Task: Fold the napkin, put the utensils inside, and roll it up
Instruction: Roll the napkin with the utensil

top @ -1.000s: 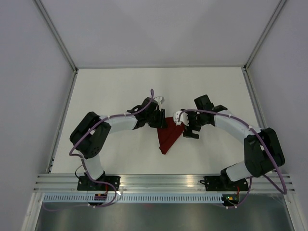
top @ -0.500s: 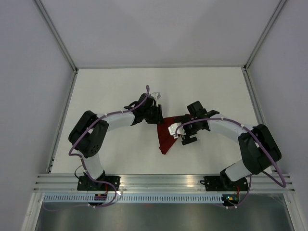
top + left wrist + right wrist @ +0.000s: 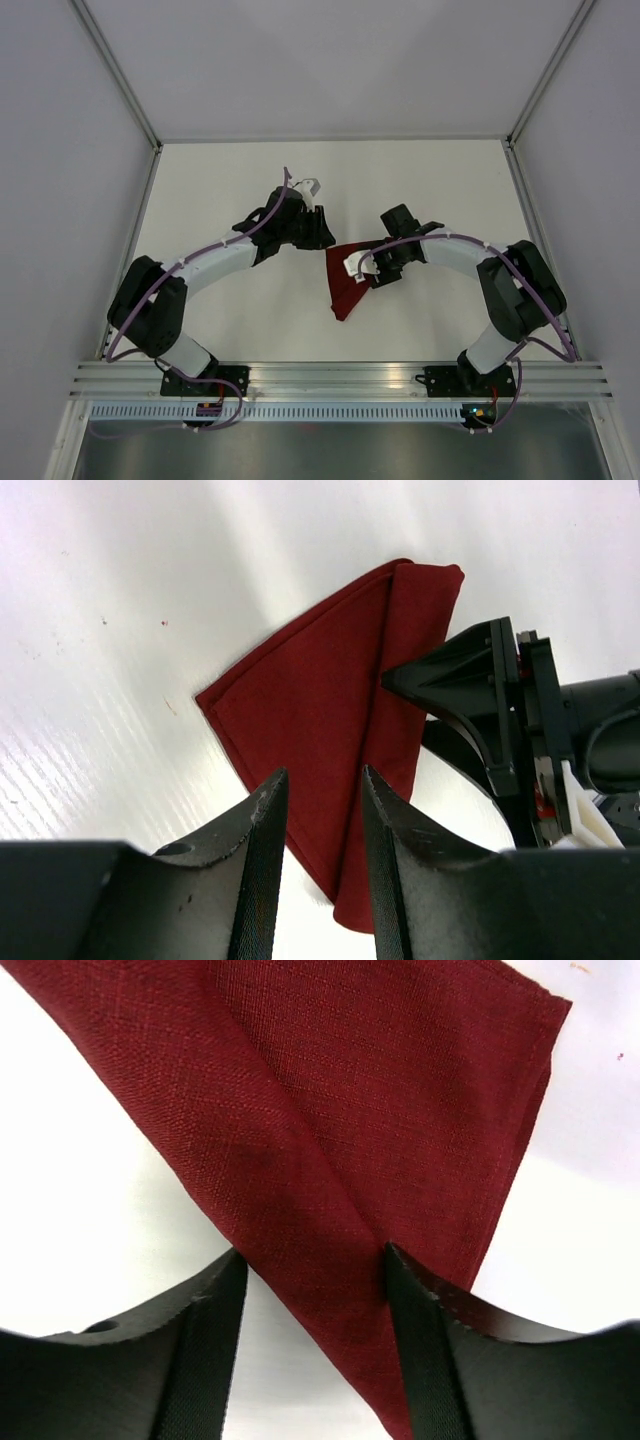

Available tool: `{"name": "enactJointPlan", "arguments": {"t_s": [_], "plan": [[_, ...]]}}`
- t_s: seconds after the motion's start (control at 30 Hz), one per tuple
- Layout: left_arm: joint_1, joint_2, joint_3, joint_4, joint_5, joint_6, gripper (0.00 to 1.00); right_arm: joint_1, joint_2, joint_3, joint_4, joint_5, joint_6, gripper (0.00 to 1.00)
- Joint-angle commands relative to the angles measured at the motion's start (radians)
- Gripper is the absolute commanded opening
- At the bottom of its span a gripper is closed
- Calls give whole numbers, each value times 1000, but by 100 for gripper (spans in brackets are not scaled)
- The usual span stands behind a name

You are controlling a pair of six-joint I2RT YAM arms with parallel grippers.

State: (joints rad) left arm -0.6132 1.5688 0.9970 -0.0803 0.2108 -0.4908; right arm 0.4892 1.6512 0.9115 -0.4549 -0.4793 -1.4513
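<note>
The dark red napkin point(image 3: 343, 290) lies folded into a pointed shape on the white table, between my two grippers. In the right wrist view a folded flap of the napkin point(image 3: 350, 1110) runs diagonally, and my right gripper point(image 3: 312, 1260) stands low over it with its jaws apart on either side of the flap's narrow end. My right gripper point(image 3: 362, 275) sits over the napkin's right part. My left gripper point(image 3: 328, 240) hovers by the upper left corner, jaws partly apart, nothing between them. Its view shows the napkin point(image 3: 330, 700) beyond its fingertips. The utensils are out of view.
The right gripper's black body point(image 3: 500, 730) shows close to the napkin's right side in the left wrist view. White walls with metal corner posts point(image 3: 140, 130) enclose the table. An aluminium rail point(image 3: 330, 380) runs along the near edge by the arm bases.
My right gripper has moved left and down onto the napkin and its jaws have narrowed. The left arm has stretched out, its gripper shifting slightly up off the napkin's corner.
</note>
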Motion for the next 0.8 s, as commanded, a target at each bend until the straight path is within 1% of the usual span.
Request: {"name": "enactJointPlan", "arguments": {"t_s": [0.0, 0.13, 0.17, 0.2, 0.23, 0.27, 0.3, 0.37, 0.53, 0.57, 0.63, 0.77], "plan": [[6, -59, -20, -33, -7, -22, 41, 8, 27, 35, -17, 2, -14, 62], [6, -104, -32, -50, 2, -5, 41, 11, 71, 99, -126, 22, 3, 53], [6, -128, -35, -53, 2, -2, 41, 12, 85, 122, -190, 24, 15, 51], [6, -142, -44, -53, 2, 4, 41, 12, 117, 177, -227, 22, 29, 47], [6, -159, -50, -53, -2, 6, 41, 12, 139, 209, -264, 21, 63, 46], [6, -174, -55, -53, -4, 9, 41, 12, 160, 242, -350, 21, 68, 46], [7, -208, -66, -55, -4, 17, 41, 12, 206, 301, -388, 21, 77, 45], [7, -239, -78, -55, -5, 24, 41, 12, 248, 363, -477, 22, 111, 44], [4, -354, -144, -41, -37, 72, 41, 11, 377, 454, -611, 13, 196, 42], [4, -369, -155, -35, -45, 77, 41, 12, 395, 469, -623, 15, 236, 41], [4, -415, -187, -18, -50, 89, 41, 11, 446, 504, -669, 13, 255, 41], [-32, -479, -233, 11, -99, 129, 41, 11, 539, 556, -708, 5, 325, 41]]}}
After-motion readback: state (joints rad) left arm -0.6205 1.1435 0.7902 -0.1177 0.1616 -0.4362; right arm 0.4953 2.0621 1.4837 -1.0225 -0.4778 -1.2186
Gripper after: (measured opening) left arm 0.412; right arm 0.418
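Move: The rolled edge of the napkin is already straddled by the right hand's fingers, its middle about 1 cm below the hand point. From there the roll's near end lies some 11 cm back and 9 cm left, the flat part's far left corner about 5 cm ahead and 11 cm left. From the left hand, the gripped stretch of roll is roughly 12 cm right, 3 cm back and 10 cm below. The right hand closes its part-open fingers and pinches the napkin's rolled edge, staying within about 1 cm of its place while the wrist turns some 30 degrees, mostly swinging the fingers' pointing direction back towards the base, with a slight clockwise twist. Meanwhile the empty left hand withdraws from the napkin, up about 6 cm, back and left, its opening unchanged. ##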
